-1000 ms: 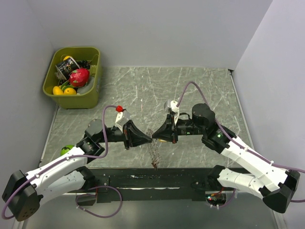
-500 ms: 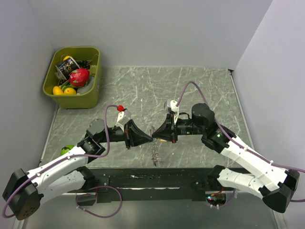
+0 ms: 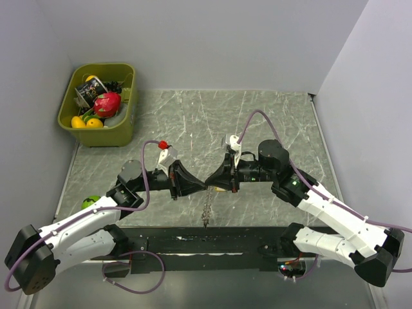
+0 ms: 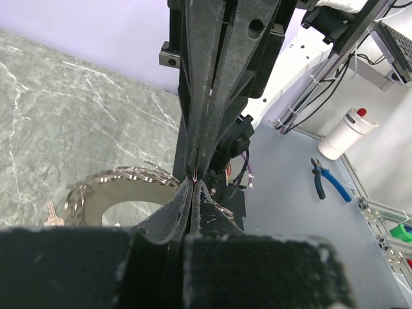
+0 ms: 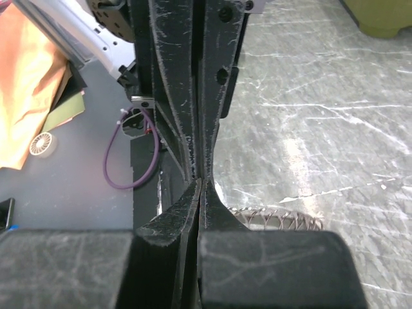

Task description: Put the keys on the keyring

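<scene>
My left gripper [image 3: 201, 187] and right gripper [image 3: 211, 186] meet tip to tip above the middle of the marble table, both shut. The keyring [image 3: 206, 209], a spiky wreath of small grey keys, hangs just under that meeting point, off the table. In the left wrist view the keyring [image 4: 109, 183] runs leftward from my left gripper [image 4: 195, 187]. A small pale key [image 4: 53, 215] shows at its far end. In the right wrist view the keyring [image 5: 283, 219] emerges beside my right gripper [image 5: 201, 183]. A thin reddish sliver sits between the touching tips; what it is stays hidden.
A green bin [image 3: 122, 132] with toy fruit stands at the far left corner. A green ball [image 3: 91, 201] lies by the left arm. Beyond the table, blue pliers [image 4: 331, 183] and a white bottle [image 4: 347, 132] lie on a grey bench.
Both grippers stay shut and tip to tip. The left arm has edged slightly right and the hanging keyring's lower end has swung a little left.
</scene>
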Robot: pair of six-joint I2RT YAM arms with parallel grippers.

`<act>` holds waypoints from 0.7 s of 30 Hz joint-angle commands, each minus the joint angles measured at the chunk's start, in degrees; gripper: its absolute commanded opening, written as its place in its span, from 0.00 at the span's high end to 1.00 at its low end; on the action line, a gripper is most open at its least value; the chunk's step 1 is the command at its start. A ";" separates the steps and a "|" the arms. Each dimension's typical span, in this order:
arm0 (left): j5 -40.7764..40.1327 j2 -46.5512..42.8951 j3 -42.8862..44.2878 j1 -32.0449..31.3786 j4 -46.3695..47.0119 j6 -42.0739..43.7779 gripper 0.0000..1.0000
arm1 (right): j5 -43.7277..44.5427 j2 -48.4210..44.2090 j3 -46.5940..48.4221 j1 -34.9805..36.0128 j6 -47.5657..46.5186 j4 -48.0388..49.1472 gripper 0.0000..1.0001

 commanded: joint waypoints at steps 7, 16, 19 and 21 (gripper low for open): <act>-2.30 -2.45 0.47 -0.30 2.35 0.64 0.99 | 7.03 -4.33 -2.55 -1.07 0.89 3.71 0.84; -4.59 -5.53 -0.23 -0.30 0.68 2.13 0.99 | 1.23 -5.66 -4.84 -1.86 0.89 5.21 0.40; -4.06 -5.62 -0.15 -0.30 0.24 2.48 0.99 | -0.88 -5.83 -5.10 -1.95 1.07 6.27 0.38; -4.15 -5.79 -0.15 -0.21 0.07 2.57 0.99 | -2.37 -6.10 -5.10 -1.95 1.15 6.97 0.37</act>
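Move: The two hands meet almost tip to tip at the upper edge of the keyring, left fingers already holding it; its middle hangs about 5 cm straight below the left hand's tips. From the right hand, shut on the same spot, the keyring's middle is likewise some 5 cm straight below. The brass key on the table lies roughly 8 cm ahead of both hands, 5 cm to their right and about 25 cm lower. The right hand, starting shut at the keyring's upper edge, works forward a good 1 cm with a slight dip and turns a few degrees clockwise, then opens to more than half, letting go as it backs about 1.5 cm to the right, so that its spread fingers stand just beside the coils. The left hand keeps its pinch on the keyring throughout and, from about halfway, lifts it roughly 1.5 cm, easing about 1 cm to the left. ##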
